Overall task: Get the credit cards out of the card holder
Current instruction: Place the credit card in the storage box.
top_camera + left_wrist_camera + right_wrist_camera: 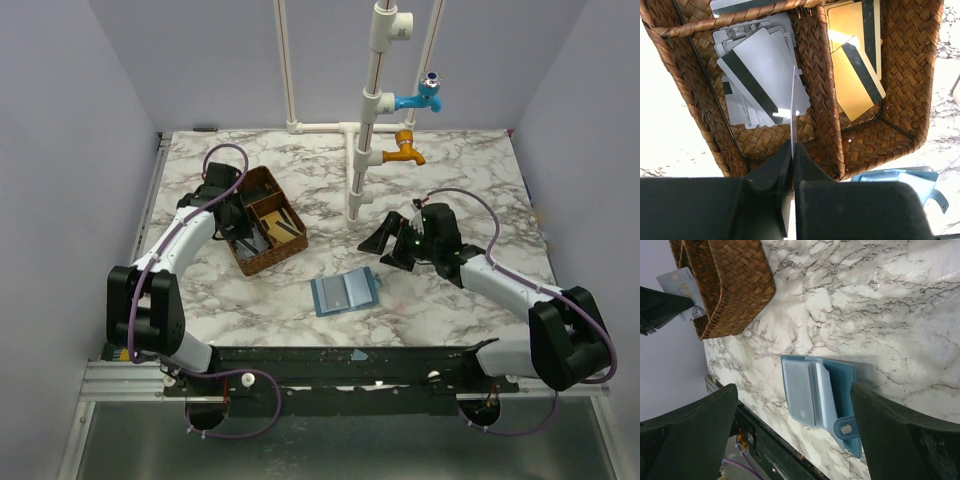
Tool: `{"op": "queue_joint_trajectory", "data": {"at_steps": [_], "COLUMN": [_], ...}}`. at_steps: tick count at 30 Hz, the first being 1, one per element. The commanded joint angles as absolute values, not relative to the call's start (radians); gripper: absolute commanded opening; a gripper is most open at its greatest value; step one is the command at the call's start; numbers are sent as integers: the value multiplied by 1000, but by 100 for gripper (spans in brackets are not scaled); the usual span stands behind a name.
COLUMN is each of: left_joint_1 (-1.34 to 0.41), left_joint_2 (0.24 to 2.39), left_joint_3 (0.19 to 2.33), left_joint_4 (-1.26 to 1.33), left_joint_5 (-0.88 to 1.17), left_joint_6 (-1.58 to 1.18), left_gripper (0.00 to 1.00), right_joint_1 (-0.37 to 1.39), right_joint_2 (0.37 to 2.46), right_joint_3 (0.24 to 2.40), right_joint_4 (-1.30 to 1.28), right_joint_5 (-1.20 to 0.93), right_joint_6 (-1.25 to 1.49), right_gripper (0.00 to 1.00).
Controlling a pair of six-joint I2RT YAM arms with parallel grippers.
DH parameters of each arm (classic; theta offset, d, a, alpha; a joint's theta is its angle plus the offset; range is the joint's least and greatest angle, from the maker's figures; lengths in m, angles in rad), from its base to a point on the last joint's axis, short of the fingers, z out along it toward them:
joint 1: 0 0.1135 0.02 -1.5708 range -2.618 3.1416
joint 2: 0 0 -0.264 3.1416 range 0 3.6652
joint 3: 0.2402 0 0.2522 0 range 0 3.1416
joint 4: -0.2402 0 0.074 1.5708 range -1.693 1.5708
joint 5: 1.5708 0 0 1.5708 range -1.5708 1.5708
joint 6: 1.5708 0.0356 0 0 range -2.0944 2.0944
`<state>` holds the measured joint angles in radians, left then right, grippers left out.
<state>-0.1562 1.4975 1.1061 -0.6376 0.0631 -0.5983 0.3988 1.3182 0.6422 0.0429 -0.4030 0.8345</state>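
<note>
The blue card holder (344, 292) lies open on the marble table, its clear pale sleeves facing up (817, 392). My left gripper (792, 150) is shut on a thin white credit card (792, 110), seen edge-on, over the left compartment of the brown woven basket (820, 100). Several white cards (765, 75) with dark stripes lie in that compartment. In the right wrist view the held card (682, 287) shows beside the basket. My right gripper (794, 390) hangs open above the holder, touching nothing; from above it (385, 243) sits up and right of the holder.
The basket's (290, 245) right compartment holds gold cards (855, 55). A white pipe stand (372, 130) with a blue tap (425, 97) and an orange tap (405, 150) rises at the back centre. The table's front edge (765, 435) runs close to the holder.
</note>
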Motion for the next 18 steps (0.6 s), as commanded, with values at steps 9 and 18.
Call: {"op": "queue_joint_trajectory", "data": {"at_steps": [9,18], "left_joint_1": [-147,-147], "left_joint_2": [1467,1387], "left_joint_3": [1148,1154], "left_joint_4": [-642,-655], "left_joint_5": [48,94], "left_joint_6": [-572,-561], "left_gripper": [99,99], "right_joint_1": [395,395], "right_joint_2": [1317,1324], "right_joint_3": [701,736], "right_joint_4": [-50,-94], "right_joint_5": [-374,-340], "right_joint_6": [759,730], "right_gripper": [98,98]}}
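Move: The VIP card pinched edge-on in my left hand is meant for the silver pile in the storage box's near-left compartment, about 2 cm ahead, 1 cm left and 8 cm below that hand. The gold cards lie some 7 cm below it, 5 cm ahead and 9 cm right; the open blue card holder is about 14 cm back and 25 cm right. From my right hand the silver pile is roughly 34 cm left and 5 cm ahead. My left hand stays over the near-left compartment and opens its fingers from shut to wide, letting go of the upright VIP card above the silver pile. Once they are open, I lift the empty hand straight up about 2.5 cm, the fingers tipping forward a touch. ##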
